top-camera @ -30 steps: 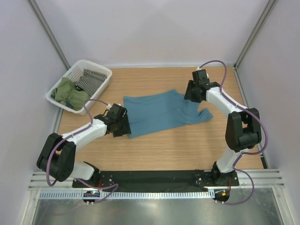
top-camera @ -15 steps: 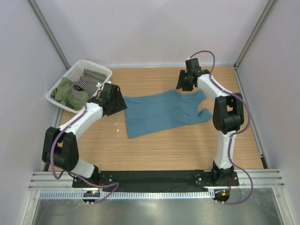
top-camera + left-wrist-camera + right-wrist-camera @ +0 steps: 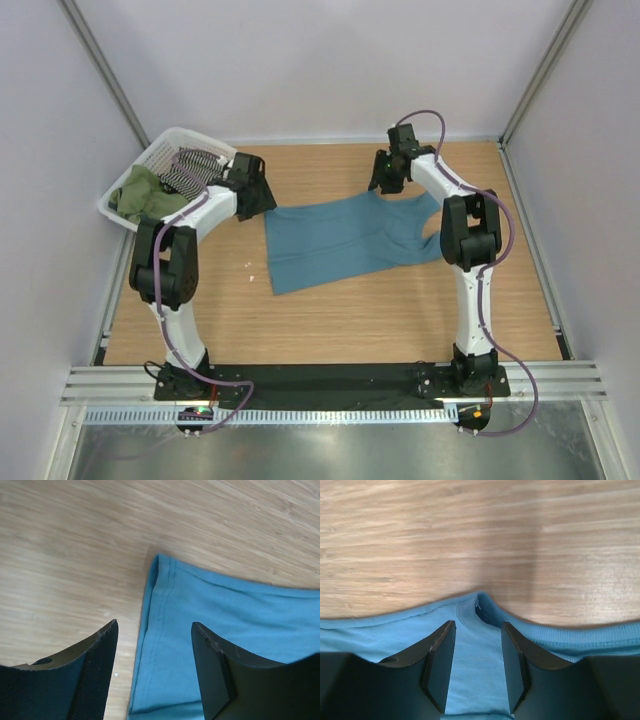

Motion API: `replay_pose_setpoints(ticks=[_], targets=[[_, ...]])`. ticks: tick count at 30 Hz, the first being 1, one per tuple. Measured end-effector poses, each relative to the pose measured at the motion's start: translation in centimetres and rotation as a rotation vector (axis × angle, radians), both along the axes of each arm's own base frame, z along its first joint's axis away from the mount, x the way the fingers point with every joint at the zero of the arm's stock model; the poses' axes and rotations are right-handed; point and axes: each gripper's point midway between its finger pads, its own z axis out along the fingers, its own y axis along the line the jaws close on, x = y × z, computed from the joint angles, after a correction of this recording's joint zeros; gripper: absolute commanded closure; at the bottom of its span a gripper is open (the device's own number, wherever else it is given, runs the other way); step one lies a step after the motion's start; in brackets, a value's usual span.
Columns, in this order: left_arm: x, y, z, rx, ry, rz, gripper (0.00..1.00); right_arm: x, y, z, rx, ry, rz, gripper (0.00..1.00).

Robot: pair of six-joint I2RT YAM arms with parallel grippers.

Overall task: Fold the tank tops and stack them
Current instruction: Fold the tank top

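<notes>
A teal-blue tank top (image 3: 340, 238) lies mostly spread flat on the wooden table. My left gripper (image 3: 258, 200) hovers open over its far-left hem corner (image 3: 159, 562), nothing between the fingers (image 3: 210, 650). My right gripper (image 3: 386, 182) is open at the top's far edge, hovering just above the underarm corner, where the ribbed armhole edge (image 3: 476, 645) starts, with nothing between the jaws. The olive-green tank top (image 3: 140, 195) sits bunched in the basket, its graphic hidden.
A white slatted basket (image 3: 165, 150) stands at the far left corner and also holds a black-and-white striped cloth (image 3: 190, 170). A small white speck (image 3: 250, 263) lies on the wood left of the teal top. Walls close in on three sides.
My left gripper let go of the near-left corner, opened and swung to the far-left corner. My right gripper moved left along the far edge. The right part still lies rumpled.
</notes>
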Motion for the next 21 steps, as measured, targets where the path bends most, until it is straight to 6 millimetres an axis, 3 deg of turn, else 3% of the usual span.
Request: replay_pose_setpoints(ticks=[5,7,17,19,21], targets=[[1.7,-0.3,-1.0,0.009,0.006,-0.009,0.4,0.8,0.2,0.1,-0.003,-0.018,0.01,0.56],[2.3,-0.3,-1.3,0.011,0.009,-0.009,0.41,0.9,0.2,-0.2,-0.005,-0.013,0.015,0.6],[4.0,0.5,-2.3,0.024,0.018,-0.002,0.42,1.3,1.3,-2.0,0.026,0.002,0.043,0.64],[4.2,0.6,-2.3,0.025,0.017,0.001,0.42,1.4,1.5,-1.8,0.032,-0.007,0.049,0.7],[4.5,0.8,-2.4,0.025,0.017,0.004,0.43,1.7,1.8,-1.5,0.038,-0.016,0.055,0.83]])
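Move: The left gripper's target, the tank top's back-left corner, lies about 6 cm ahead, neither left nor right, and 5 cm below it. The front-left corner is some 16 cm back and a centimetre right of that hand; the basket's middle is 10 cm ahead and 22 cm left. The right gripper has the raised bump in the back edge 2 cm ahead, 2 cm left and 3 cm below; the near strap end is 12 cm back and 10 cm right. The left hand reaches forward about 4.5 cm while sinking some 2.5 cm towards the back-left corner of the tank top, slowing as it nears, its fingers partly open and its tilt hardly changing. The right hand eases about 2 cm each forward and left onto the raised bump in the back edge, dipping some 2 cm before starting to lift slightly, and narrows its fingers from about half open to a quarter, one on each side of the bump, to pinch it. ##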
